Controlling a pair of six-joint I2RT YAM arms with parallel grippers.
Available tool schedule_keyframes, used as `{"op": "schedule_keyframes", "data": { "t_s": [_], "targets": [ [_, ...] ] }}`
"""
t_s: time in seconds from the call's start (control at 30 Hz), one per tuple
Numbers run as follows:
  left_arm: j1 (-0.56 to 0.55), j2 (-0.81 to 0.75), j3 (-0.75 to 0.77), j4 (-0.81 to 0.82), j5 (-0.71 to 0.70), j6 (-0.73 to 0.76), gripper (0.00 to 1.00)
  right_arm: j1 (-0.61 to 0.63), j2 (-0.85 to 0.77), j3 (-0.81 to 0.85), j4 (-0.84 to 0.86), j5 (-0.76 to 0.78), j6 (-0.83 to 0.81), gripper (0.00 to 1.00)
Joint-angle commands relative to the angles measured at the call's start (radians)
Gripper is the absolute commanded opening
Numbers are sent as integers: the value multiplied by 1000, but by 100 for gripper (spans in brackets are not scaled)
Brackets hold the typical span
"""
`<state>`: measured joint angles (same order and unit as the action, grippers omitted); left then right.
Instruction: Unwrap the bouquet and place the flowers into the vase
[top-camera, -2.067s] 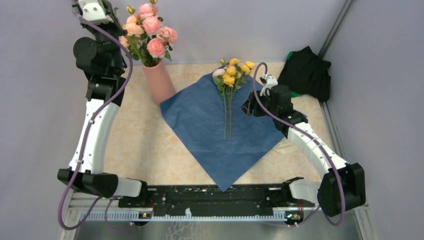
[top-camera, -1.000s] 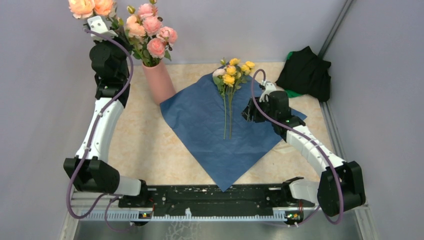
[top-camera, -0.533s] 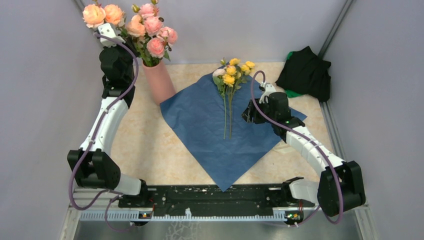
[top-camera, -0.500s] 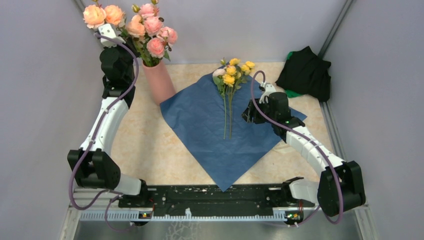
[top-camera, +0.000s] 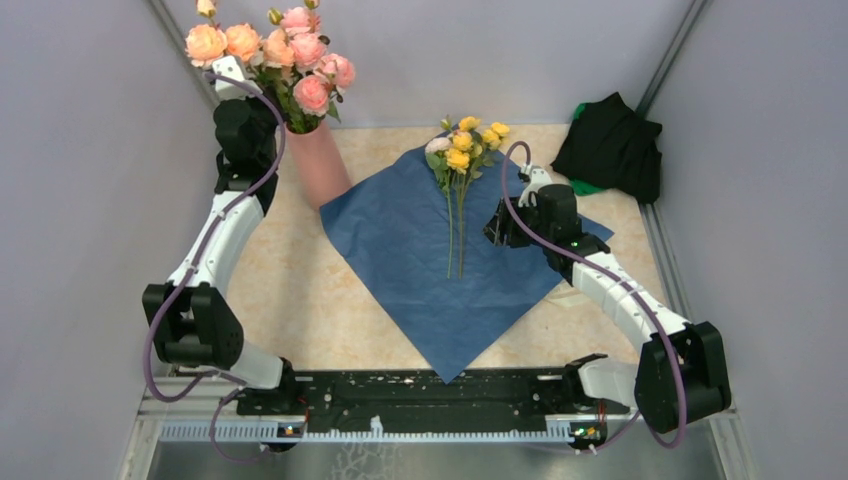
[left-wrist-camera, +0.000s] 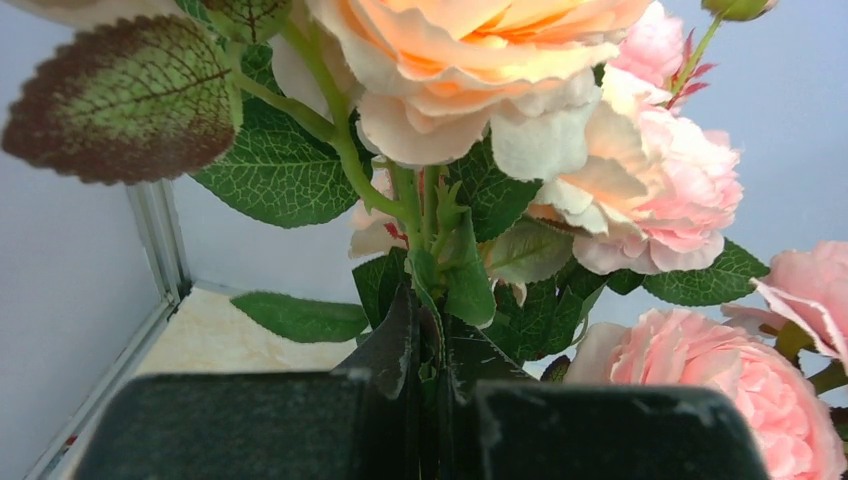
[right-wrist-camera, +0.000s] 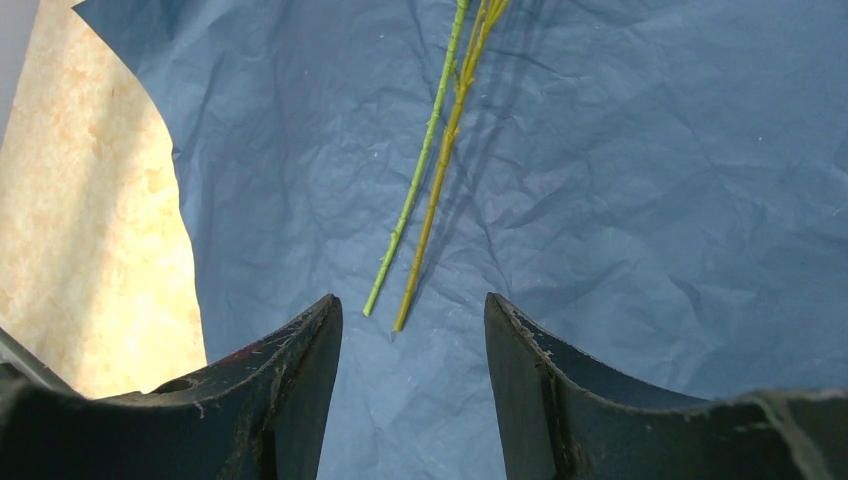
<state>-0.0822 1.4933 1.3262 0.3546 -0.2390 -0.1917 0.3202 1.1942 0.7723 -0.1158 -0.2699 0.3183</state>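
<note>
The bouquet lies unwrapped: its blue paper (top-camera: 420, 265) is spread flat, and the flowers (top-camera: 462, 145), yellow and peach-pink blooms on thin green stems, rest on it. My right gripper (top-camera: 497, 222) hovers open just right of the stems. In the right wrist view, the right gripper (right-wrist-camera: 412, 310) has two stem ends (right-wrist-camera: 415, 240) just ahead of its gap, over the paper (right-wrist-camera: 650, 200). The salmon-pink vase (top-camera: 320, 168) at the back left holds pink roses (top-camera: 312, 70). My left gripper (top-camera: 235, 80) is raised beside it, shut on a peach rose stem (left-wrist-camera: 425, 250) with blooms (top-camera: 222, 43).
A black cloth heap (top-camera: 612, 145) with green under it sits at the back right corner. Grey walls close in the left, back and right. A metal rail (top-camera: 662, 250) runs along the right table edge. Bare table (right-wrist-camera: 90, 220) shows left of the paper.
My left arm has carried the peach rose stem rightward, closer to the pink roses in the vase. The right arm edged toward the stems earlier, then stayed still.
</note>
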Motion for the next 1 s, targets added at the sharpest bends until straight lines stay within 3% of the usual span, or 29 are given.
{"op": "schedule_keyframes", "data": {
  "t_s": [0.0,0.07,0.2,0.3,0.97],
  "targets": [
    [7,19,3,15,36,-23,6,1,-6,1,43,-1,-1,54],
    [7,16,8,7,31,-27,23,0,-1,2,44,-2,-1,54],
    [7,-4,18,-11,5,-28,69,1,1,1,47,-5,-2,54],
    [7,-19,21,-26,7,-25,86,1,5,-2,54,-6,-1,54],
    [6,-158,-91,-89,-12,-45,89,0,14,-15,64,-22,4,54]
  ]
}}
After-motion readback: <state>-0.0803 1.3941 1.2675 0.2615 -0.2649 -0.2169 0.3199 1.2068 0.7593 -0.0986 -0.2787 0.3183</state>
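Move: The left gripper still pinches the peach roses' stem, with their blooms just above and ahead of the fingers. The vase mouth lies about 12 cm below, some 7 cm to the right and roughly level fore and aft; the pink roses already in the vase stand about 8 cm right and 6 cm ahead, near hand height. From the idle right hand the vase mouth is some 35 cm left, 18 cm ahead and 12 cm higher. Open the left gripper from shut to nearly wide, letting go of the peach roses' stem over the vase, while the hand eases down the last 1 cm or so. Then draw the open hand straight back towards the base, about 3 cm, keeping the fingers pointing forward and the wrist nearly unturned. ##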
